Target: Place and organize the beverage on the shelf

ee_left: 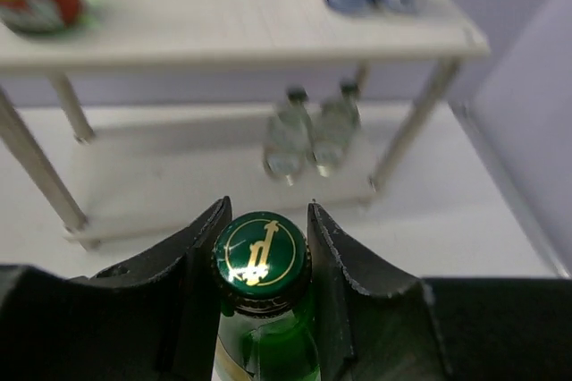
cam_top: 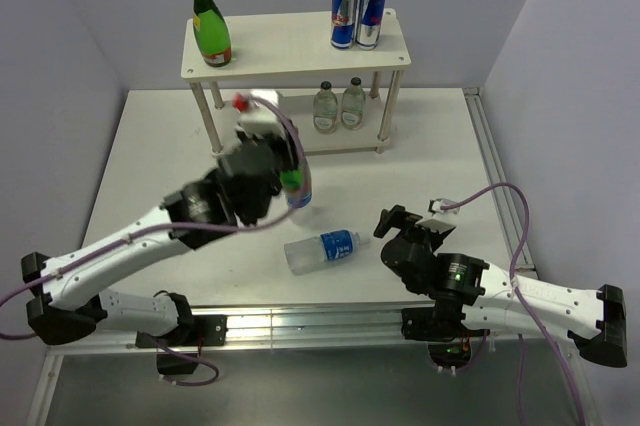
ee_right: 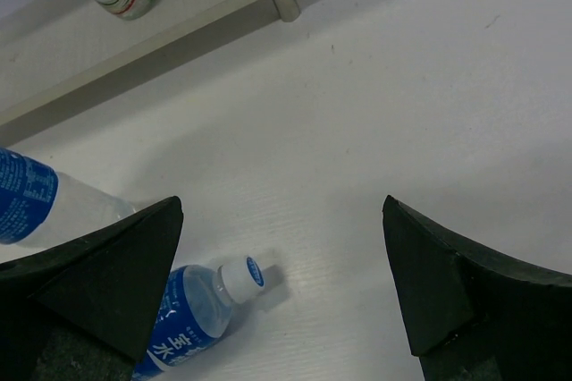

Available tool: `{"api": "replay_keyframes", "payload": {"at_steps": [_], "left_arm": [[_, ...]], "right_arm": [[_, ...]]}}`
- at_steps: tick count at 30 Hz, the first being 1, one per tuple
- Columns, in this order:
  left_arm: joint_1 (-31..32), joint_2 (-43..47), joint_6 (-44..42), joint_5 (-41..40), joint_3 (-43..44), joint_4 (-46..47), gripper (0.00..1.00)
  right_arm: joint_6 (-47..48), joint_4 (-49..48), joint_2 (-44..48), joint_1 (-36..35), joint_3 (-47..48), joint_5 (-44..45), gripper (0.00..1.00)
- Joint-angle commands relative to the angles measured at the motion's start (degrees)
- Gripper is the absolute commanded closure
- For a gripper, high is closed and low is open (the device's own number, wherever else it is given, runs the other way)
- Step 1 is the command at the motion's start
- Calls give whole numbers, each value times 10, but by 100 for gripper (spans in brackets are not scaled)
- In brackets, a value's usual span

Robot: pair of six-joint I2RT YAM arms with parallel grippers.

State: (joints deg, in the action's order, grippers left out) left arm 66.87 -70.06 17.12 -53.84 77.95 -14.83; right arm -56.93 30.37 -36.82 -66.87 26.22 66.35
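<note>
My left gripper is shut on the neck of a green glass bottle, just under its green cap with a gold mark. In the top view that gripper hovers in front of the shelf and hides most of the bottle. A second green bottle stands on the shelf's top board at the left. Two pale clear bottles stand on the lower board. A blue-labelled plastic bottle lies on the table, its white cap towards my right gripper, which is open and empty.
Two blue-and-silver cans stand on the top board at the right. Another blue-labelled bottle is right beside the left gripper. The shelf's thin legs rise from the white table; grey walls close the back and sides.
</note>
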Motion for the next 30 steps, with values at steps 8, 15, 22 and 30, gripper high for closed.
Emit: {"api": "replay_keyframes", "payload": {"at_steps": [8,15,22,30], "left_arm": [[-231,-136,-138,162,389,-22,100],[-302,-252,-164,218,558,-20,100],[-343,-343,-201,238,638,30,99],[-368,-382,-191,255,660,74,100]], "right_arm": [[1,-20,0,-3,-7,12,0],[4,-26,-5,-3,-10,11,0],[4,-29,-5,-3,-12,11,0],[8,-34,-15,-3,-11,9,0]]}}
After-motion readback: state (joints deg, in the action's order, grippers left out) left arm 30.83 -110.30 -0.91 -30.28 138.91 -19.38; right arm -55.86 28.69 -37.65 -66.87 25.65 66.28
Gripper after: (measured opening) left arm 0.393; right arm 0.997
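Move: The held green bottle's place, the open spot on the top shelf, is about 25 cm ahead of the left gripper, 7 cm to its left, and the board some 5 cm lower than the fingers. The standing green bottle is roughly 26 cm ahead and 17 cm left of the gripper, the two cans about 28 cm ahead and 14 cm right. From the idle right gripper the spot is some 30 cm ahead, 32 cm left and 19 cm up. Keep the left fingers shut round the green bottle's neck and swing it up about 18 cm, forward and leftward too, to clear the shelf's front edge. Then carry on forward over the top board, some 24 cm in all, sinking about 5 cm beside the standing green bottle, with the fingers tipped a little upward and turned slightly counter-clockwise. ##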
